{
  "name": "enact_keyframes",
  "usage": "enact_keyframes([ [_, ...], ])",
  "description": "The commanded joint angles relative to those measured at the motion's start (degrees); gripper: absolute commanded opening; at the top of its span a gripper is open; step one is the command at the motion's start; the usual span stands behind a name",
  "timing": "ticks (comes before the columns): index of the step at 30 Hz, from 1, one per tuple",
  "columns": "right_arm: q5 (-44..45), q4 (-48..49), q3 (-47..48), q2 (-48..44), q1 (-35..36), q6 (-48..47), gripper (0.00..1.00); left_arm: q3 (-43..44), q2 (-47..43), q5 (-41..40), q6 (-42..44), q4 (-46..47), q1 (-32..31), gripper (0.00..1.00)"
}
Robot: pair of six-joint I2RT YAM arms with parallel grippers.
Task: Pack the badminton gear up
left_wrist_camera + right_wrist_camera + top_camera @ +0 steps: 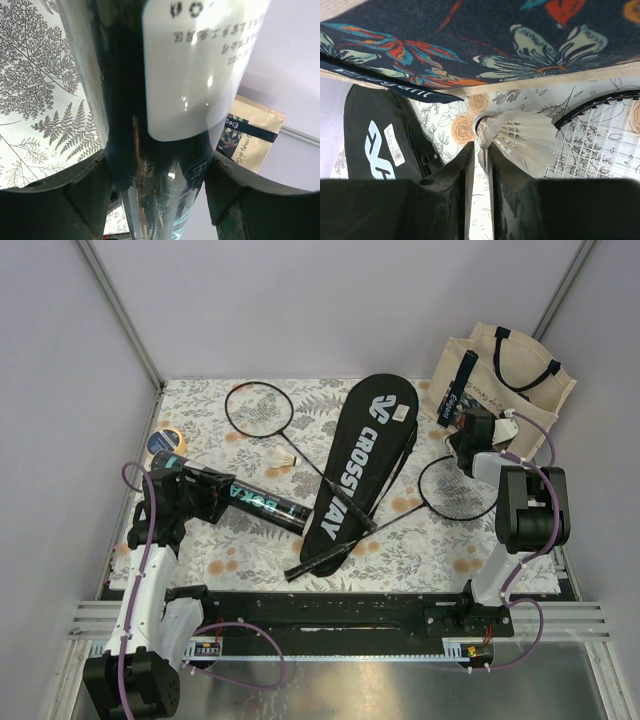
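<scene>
My left gripper is shut on the black tube with teal lettering, around its middle; in the left wrist view the tube fills the gap between the jaws of that gripper. My right gripper is beside the tote, nearly closed on the feather skirt of a white shuttlecock; seen from its wrist, the gripper pinches the skirt's edge. Another shuttlecock lies on the cloth. The CROSSWAY bag lies flat with both rackets' handles across it. The second racket's head is at the right.
The cream tote bag stands at the back right, its flowered panel right above my right gripper. A yellow-rimmed tape roll sits at the left edge. Grey walls close in the flowered tablecloth.
</scene>
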Motion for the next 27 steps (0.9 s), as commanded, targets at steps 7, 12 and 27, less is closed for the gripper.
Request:
enact_keyframes([
  [7, -3.23, 1.31, 1.46, -0.30, -0.38, -1.33, 0.01, 0.42, 0.58, 2.11, -3.48, 4.48, 1.06, 0.21],
  [12, -6.22, 5.35, -2.50, -4.51, -0.38, -3.52, 0.00, 0.24, 0.23, 1.85, -5.59, 4.57, 1.06, 0.21],
  [27, -23.09, 3.96, -23.41, -37.28, -0.29, -8.36, 0.00, -2.31, 4.61, 4.04, -15.43, 3.52, 1.85, 0.20],
])
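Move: The shuttlecock lies practically at the right fingertips: its middle is about 1 cm ahead, 2 cm to the right and 1 cm lower. From that hand, the tote bag's middle is some 14 cm ahead and 13 cm to the right, the near racket's head 13 cm back and 2 cm right, the racket bag 26 cm left and 8 cm back. From the left hand the shuttlecock is roughly 66 cm right, 20 cm ahead and 10 cm lower. Almost in place at first, the right hand finishes closing its partly open fingers, pinching the shuttlecock's feather skirt, then pulls up and back at a quickening pace, about 9 cm up and 8 cm back with 5 cm to the left, away from the tote bag, tipping up and swinging counter-clockwise some 15 degrees. The left hand keeps its grip on the tube, turns it a little counter-clockwise and sinks 2 cm late on. ##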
